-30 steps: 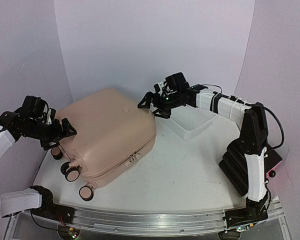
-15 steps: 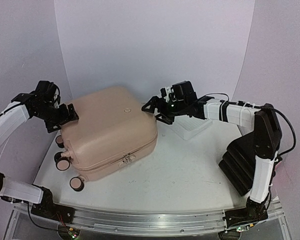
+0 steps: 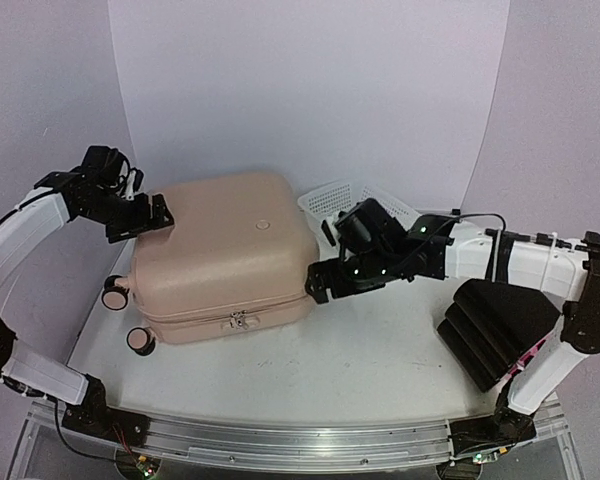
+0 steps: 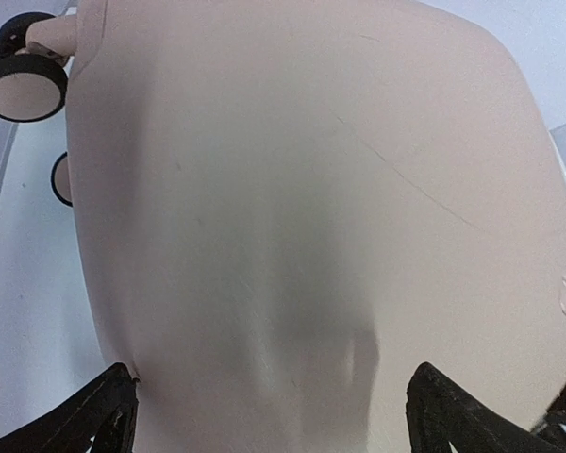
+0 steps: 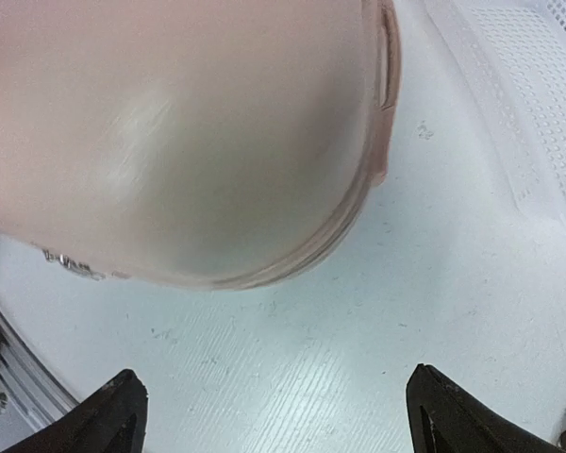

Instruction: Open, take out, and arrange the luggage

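The luggage (image 3: 220, 255), a large pale pink hard-shell suitcase, lies flat on the table. Its zip side faces the front and its wheels (image 3: 113, 292) point left. My left gripper (image 3: 145, 215) is open at its far left corner. In the left wrist view the shell (image 4: 311, 189) fills the frame, and the gripper (image 4: 274, 415) has its fingers (image 4: 94, 420) spread wide over it. My right gripper (image 3: 325, 280) is open by the near right corner. In its wrist view that gripper (image 5: 274, 392) hangs over bare table just short of the rounded corner (image 5: 170, 123).
A white mesh basket (image 3: 330, 200) stands behind the luggage's right end; it also shows as the basket (image 5: 538, 104) in the right wrist view. A black stacked block (image 3: 490, 335) sits at the table's right. The zip pulls (image 3: 238, 320) hang at the front seam.
The luggage has swung clockwise so its zip side now faces the front. My left gripper moved back to the far left corner. My right gripper swept forward past the basket to the near right corner.
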Robot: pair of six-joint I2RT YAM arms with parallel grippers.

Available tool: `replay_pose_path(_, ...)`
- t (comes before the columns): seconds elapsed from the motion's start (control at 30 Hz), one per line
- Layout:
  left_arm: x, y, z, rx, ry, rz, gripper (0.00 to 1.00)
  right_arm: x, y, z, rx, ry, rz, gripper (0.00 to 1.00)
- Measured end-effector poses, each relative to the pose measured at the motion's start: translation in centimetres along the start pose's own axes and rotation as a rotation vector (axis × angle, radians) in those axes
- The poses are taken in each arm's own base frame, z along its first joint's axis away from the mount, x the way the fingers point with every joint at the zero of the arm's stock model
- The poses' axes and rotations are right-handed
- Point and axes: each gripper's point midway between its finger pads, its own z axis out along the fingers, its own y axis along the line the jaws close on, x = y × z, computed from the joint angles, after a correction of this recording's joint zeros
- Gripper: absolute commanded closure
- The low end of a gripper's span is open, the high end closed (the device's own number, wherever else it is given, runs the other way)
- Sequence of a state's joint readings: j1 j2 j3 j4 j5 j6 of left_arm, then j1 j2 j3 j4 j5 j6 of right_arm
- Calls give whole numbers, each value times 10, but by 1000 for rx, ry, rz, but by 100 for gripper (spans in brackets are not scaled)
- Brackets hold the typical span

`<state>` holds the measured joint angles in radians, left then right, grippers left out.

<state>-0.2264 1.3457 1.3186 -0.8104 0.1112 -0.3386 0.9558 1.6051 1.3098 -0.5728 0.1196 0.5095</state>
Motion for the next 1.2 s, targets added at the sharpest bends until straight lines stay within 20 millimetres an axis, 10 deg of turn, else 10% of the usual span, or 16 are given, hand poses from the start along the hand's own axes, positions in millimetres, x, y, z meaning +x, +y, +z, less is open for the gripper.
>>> replay_pose_path(0.27, 36, -20, -60, 142, -17, 24, 1, 74, 97, 39, -35, 1, -249, 30)
replay_pose_path(0.43, 49, -32, -82, 234, -15, 26, 1, 97, 125, 76, -23, -53, -311, 46)
replay_pose_path(1.2, 97, -28, -121, 300, -31, 44, 1, 40, 133, 117, 160, -423, -283, 71)
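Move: The suitcase's zipper pulls, on its near side, lie about 17 cm to the right hand's left, roughly level with it fore and aft and some 10 cm lower. The suitcase's middle is around 14 cm ahead, 18 cm left and 8 cm below; the white basket stands roughly 24 cm ahead, 11 cm to the right and 14 cm down. From the left hand the pulls are about 12 cm back, 16 cm right and 16 cm below. Bringing its fingertips to either side of a zipper pull, contact unclear, the right hand sweeps back, left and down around the suitcase's near right corner, then eases forward and farther left, some 16 cm left in all. Its fingers tip up about 30 degrees towards forward and close to roughly a third open. The left hand, wide open, draws back about 15 cm, rising slightly. ##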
